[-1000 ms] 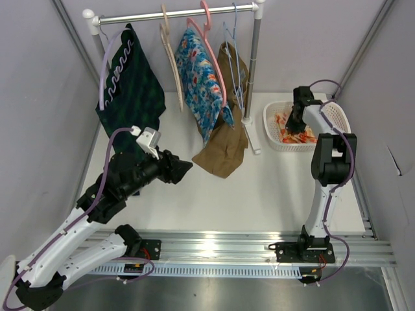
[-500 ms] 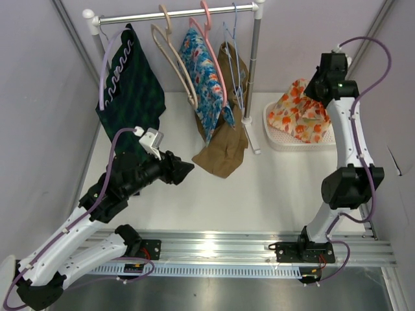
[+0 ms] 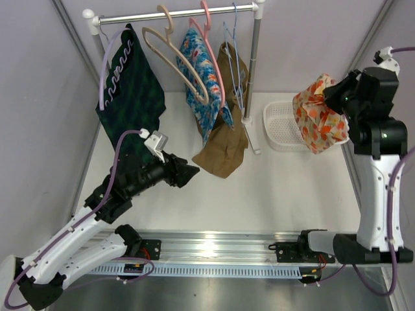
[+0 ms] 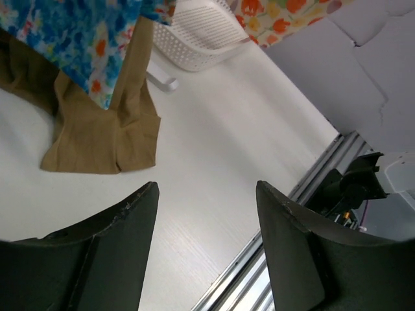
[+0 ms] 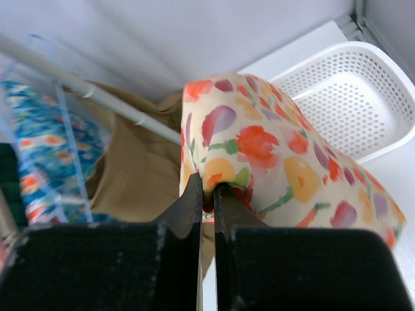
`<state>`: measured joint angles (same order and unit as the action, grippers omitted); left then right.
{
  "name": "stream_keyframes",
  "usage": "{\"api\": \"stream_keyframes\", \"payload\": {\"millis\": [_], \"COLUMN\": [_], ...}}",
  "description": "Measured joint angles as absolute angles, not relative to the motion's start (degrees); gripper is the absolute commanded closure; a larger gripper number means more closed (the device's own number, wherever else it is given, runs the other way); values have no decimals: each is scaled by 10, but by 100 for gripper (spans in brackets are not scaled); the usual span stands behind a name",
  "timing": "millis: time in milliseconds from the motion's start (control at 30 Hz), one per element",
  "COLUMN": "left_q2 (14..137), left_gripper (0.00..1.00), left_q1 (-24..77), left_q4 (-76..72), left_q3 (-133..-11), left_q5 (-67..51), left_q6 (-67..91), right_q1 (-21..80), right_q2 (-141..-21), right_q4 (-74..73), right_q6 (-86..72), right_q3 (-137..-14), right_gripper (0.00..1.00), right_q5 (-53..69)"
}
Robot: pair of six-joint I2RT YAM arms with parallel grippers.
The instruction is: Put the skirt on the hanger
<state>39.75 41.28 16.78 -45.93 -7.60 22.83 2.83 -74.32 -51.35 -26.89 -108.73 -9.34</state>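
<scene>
The skirt (image 3: 318, 115) is cream with orange and red flowers. It hangs in the air above and right of the white basket (image 3: 279, 126), pinched at its top edge by my right gripper (image 3: 334, 97), which is shut on it. The right wrist view shows the skirt (image 5: 272, 149) bunched between the closed fingers of that gripper (image 5: 209, 189). An empty beige hanger (image 3: 176, 59) hangs on the rail (image 3: 175, 14), turned broadside. My left gripper (image 3: 191, 172) hovers open over the table near the brown garment, and in its own view the gripper (image 4: 207, 194) holds nothing.
On the rail hang a dark green garment (image 3: 130, 84) on a lilac hanger, a blue floral one (image 3: 201, 78) on a pink hanger, a brown one (image 3: 224, 149) trailing onto the table, and blue wire hangers (image 3: 235, 58). The rail's post (image 3: 253, 71) stands beside the basket.
My right arm has risen and swung right, lifting the skirt out of the basket. The beige hanger has turned broadside. The left gripper has barely moved.
</scene>
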Motion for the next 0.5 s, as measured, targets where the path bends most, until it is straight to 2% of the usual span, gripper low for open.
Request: {"api": "stream_keyframes", "payload": {"millis": [233, 500], "left_q2": [440, 626], "left_gripper": [32, 31], "left_q1": [452, 569], "left_q4": [25, -165], "left_q3": [-442, -491], "left_q5": [-112, -118], "left_q6": [260, 270], "right_q1": [53, 65], "right_q2": [-667, -645], "right_q4": [-529, -559], "right_q6": [-293, -319], "right_q3": [-1051, -1000], "right_gripper": [100, 100], "right_q5": [-68, -40]}}
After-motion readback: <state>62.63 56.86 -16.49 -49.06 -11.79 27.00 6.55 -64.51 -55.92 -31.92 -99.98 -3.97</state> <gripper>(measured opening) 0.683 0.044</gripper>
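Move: The orange floral skirt hangs from the right gripper; its middle is about 33 cm right of the left hand, some 15 cm ahead and 3 cm higher. From the left hand, the hanging blue skirt is about 18 cm ahead and 4 cm right, the brown garment 13 cm ahead and 8 cm right. The clear table middle lies roughly 14 cm back, 20 cm left and 43 cm below the right hand, the basket 13 cm ahead and 5 cm right. Sweep the left gripper about 14 cm to the right, towards the hanging orange skirt, rising some 4 cm and turning roughly 20 degrees clockwise as it goes, fingers kept open and empty. Keep the right fingers shut on the skirt and draw it back 5 cm and left 3 to 4 cm, off the basket towards the table's middle, rising slightly, then sinking a little. ##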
